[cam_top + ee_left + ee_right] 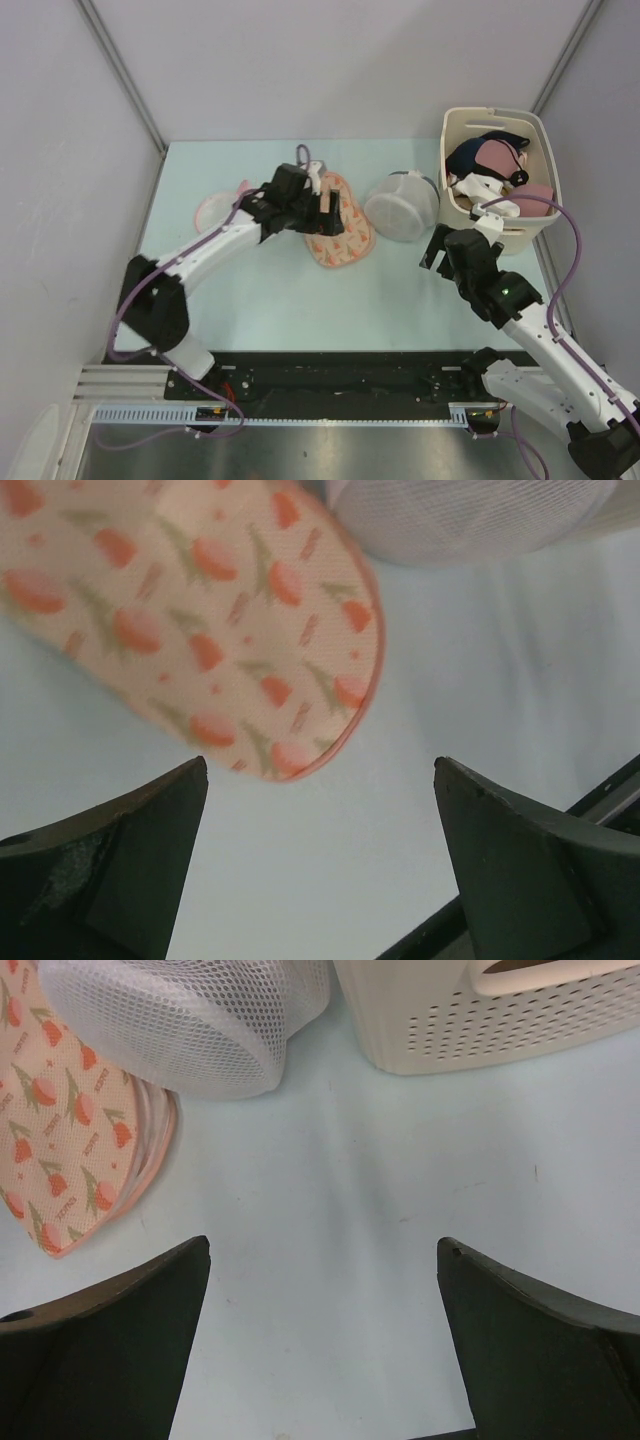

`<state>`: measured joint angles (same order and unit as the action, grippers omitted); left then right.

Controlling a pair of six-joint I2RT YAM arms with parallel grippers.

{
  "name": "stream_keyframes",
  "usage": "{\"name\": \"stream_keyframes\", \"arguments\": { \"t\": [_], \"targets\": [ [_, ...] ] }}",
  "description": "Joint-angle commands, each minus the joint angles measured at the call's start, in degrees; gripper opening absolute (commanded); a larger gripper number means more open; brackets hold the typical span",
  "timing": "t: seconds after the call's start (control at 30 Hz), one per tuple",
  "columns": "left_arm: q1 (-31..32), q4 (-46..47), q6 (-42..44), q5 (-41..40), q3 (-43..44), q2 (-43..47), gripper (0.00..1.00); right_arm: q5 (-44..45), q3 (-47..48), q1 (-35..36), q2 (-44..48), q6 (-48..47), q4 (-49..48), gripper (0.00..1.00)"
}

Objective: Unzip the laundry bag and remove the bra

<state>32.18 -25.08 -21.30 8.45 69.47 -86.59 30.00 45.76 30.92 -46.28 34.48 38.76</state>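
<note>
A round white mesh laundry bag (402, 205) lies on the table left of the basket; its edge shows in the left wrist view (470, 515) and in the right wrist view (190, 1020). Its inside is hidden, so no bra shows in it. Beside it lies a flat pink pouch printed with tulips (342, 240) (200, 610) (60, 1140). My left gripper (332, 215) (320, 770) hangs open just over that pouch's near end, holding nothing. My right gripper (433, 250) (323, 1250) stands open above bare table, just short of the mesh bag and the basket.
A cream perforated basket (545, 215) (480, 1030) at the back right holds dark and pink garments (490, 160). A pale pink piece of fabric (213, 210) lies behind the left arm. Grey walls close in the table on three sides.
</note>
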Motion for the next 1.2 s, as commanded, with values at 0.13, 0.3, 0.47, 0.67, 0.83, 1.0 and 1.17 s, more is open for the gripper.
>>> {"name": "stream_keyframes", "arguments": {
  "t": [0.13,0.3,0.47,0.67,0.83,1.0,1.17],
  "targets": [
    [7.72,1.26,-5.85,2.97,19.2,-16.23,1.0,1.73,0.56,0.28,3.56,1.38,2.45,1.0],
    [9.65,-0.75,-10.06,2.98,28.68,-23.26,1.0,4.19,0.56,0.29,4.71,2.08,5.01,1.0],
    [10.53,2.04,-18.5,3.15,31.43,-28.19,1.0,4.54,0.47,0.2,5.94,2.78,5.53,1.0],
    [10.71,4.51,-29.05,2.01,36.25,-34.43,1.0,2.87,0.56,0.2,5.33,2.7,4.92,1.0],
    [11.67,6.27,-33.36,-1.68,37.23,-33.83,1.0,1.38,0.47,0.28,5.33,3.57,4.92,1.0],
    [11.67,7.58,-40.12,-1.95,34.95,-33.74,1.0,0.5,0.56,0.63,4.8,4.02,4.57,1.0],
    [12.11,10.14,-43.29,-2.47,33.54,-33.38,1.0,0.41,0.47,1.25,4.45,4.89,5.35,1.0]
  ]
}}
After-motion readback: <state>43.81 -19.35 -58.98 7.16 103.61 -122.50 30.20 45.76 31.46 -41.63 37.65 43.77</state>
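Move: The white mesh laundry bag lies about 23 cm to the left hand's right, 9 cm ahead and 11 cm below. The flat printed bag is closer, some 5 cm ahead, nearly in line and 15 cm below; the clothes basket stands roughly 13 cm ahead and 49 cm to the right, about 6 cm lower. From the right hand, the laundry bag is about 16 cm ahead, 10 cm left and 13 cm lower. The left hand heads for the mesh laundry bag, fast at first and slowing, sweeping some 20 cm to the right and about 6 cm forward, its height wavering before it ends slightly lower. The wrist rolls about 30 degrees counter-clockwise around the line of the wide-open fingers, which come close to the bag with no touch to be seen. Meanwhile the right hand, also open, eases back about 2 cm. ##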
